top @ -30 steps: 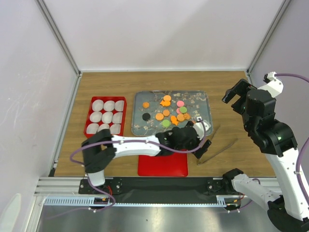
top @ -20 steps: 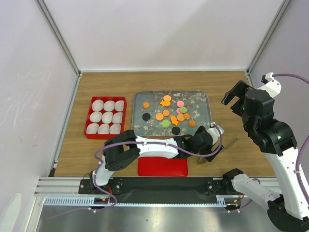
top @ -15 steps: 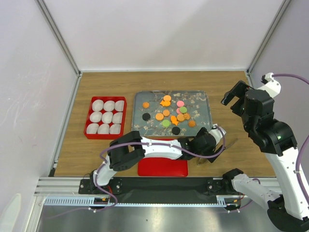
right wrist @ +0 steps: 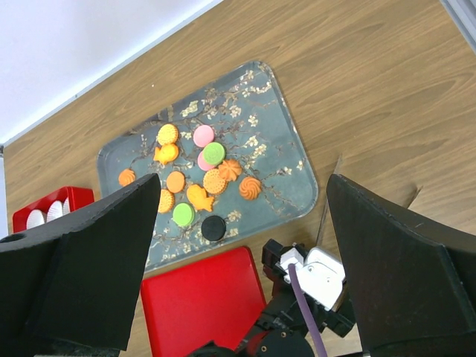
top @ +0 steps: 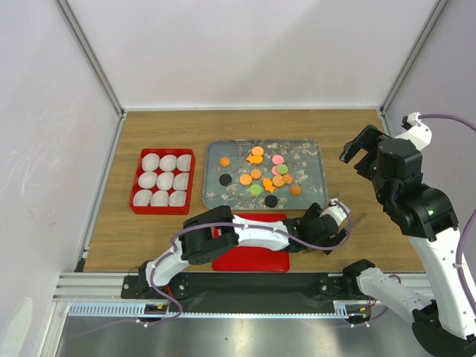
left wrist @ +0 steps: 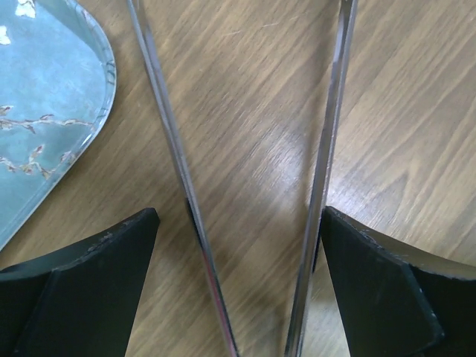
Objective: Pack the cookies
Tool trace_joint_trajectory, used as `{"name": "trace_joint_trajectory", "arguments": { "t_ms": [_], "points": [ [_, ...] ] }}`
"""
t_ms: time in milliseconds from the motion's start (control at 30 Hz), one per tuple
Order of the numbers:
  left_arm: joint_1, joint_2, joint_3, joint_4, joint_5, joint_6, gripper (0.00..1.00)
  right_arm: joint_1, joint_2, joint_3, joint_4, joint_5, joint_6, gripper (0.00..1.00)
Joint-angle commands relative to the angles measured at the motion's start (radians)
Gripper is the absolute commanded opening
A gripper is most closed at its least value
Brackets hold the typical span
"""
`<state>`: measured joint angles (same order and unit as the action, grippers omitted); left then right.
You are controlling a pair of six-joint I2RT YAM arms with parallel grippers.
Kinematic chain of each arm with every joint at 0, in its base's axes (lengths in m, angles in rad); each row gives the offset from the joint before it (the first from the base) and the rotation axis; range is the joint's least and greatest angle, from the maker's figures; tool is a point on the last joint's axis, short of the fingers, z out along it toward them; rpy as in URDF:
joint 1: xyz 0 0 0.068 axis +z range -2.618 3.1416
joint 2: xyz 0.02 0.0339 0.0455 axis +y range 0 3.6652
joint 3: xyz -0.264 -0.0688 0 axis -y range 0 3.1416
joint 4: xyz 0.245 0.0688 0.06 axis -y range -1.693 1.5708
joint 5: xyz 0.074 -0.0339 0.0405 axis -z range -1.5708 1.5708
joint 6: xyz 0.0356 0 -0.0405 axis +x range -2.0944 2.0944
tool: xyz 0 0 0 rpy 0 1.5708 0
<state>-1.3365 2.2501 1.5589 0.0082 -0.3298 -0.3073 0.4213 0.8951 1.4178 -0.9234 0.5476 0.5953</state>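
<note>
The cookies (top: 260, 175), small flat pieces in orange, pink, green and black, lie on a grey flowered tray (top: 312, 160); the right wrist view shows the same cookies (right wrist: 204, 175) from above. Metal tongs (left wrist: 171, 149) lie on the wood right of the tray's near corner. My left gripper (left wrist: 239, 216) is open and low over them, both tong arms between its fingers, the right arm close against the right finger. From the top camera, the left gripper (top: 331, 216) covers most of the tongs (top: 357, 220). My right gripper (top: 357, 152) hangs open and empty, high over the table's right side.
A red box (top: 135, 195) filled with white paper cups stands left of the tray. A flat red lid (top: 253, 259) lies near the front edge, partly under the left arm. The tray's corner (left wrist: 44, 97) lies just left of the tongs.
My left arm has swung right from the tray's near edge and come down over the tongs. The right arm has barely moved.
</note>
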Motion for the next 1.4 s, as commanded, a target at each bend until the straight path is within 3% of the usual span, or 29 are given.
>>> {"name": "trace_joint_trajectory", "arguments": {
  "t_ms": [0, 400, 733, 1367],
  "points": [
    [-0.010, 0.020, 0.041, 0.045, -0.040, -0.030, 0.95, -0.004, -0.021, -0.003, -0.002, -0.003, 0.006, 1.00],
    [-0.026, 0.063, 0.046, 0.065, -0.084, -0.044, 0.85, -0.004, -0.038, -0.017, 0.000, -0.006, 0.015, 1.00],
    [-0.026, 0.013, 0.046, 0.076, -0.084, -0.006, 0.65, -0.004, -0.054, -0.019, -0.003, -0.002, 0.017, 1.00],
    [-0.026, -0.178, 0.003, 0.087, -0.097, 0.050, 0.65, -0.004, -0.051, 0.040, -0.028, 0.034, -0.009, 1.00]
  ]
}}
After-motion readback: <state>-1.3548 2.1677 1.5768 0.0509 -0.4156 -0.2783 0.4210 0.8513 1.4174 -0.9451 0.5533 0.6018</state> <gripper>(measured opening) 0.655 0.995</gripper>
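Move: Straddled by the left hand's open fingers are the metal tongs, their middle about 1 cm ahead, 1 cm to the right and 1 cm below, with the open ends pointing forward and right. Some 18 cm ahead and 21 cm left lies the middle of the cookie tray; its orange swirl cookie is 13 cm ahead and 10 cm left. The red lid sits 24 cm left and 3 cm back. From the right hand, the tongs are 6 cm back, 6 cm left and roughly 36 cm down. Closing on the tongs from both sides, the left fingers come in from nearly wide open to about two-thirds and pinch the two metal legs, while the hand stays low and creeps about 1 cm forward and right. With that grip kept, the hand then rises roughly 6 cm, gathering speed and tipping up slightly. ##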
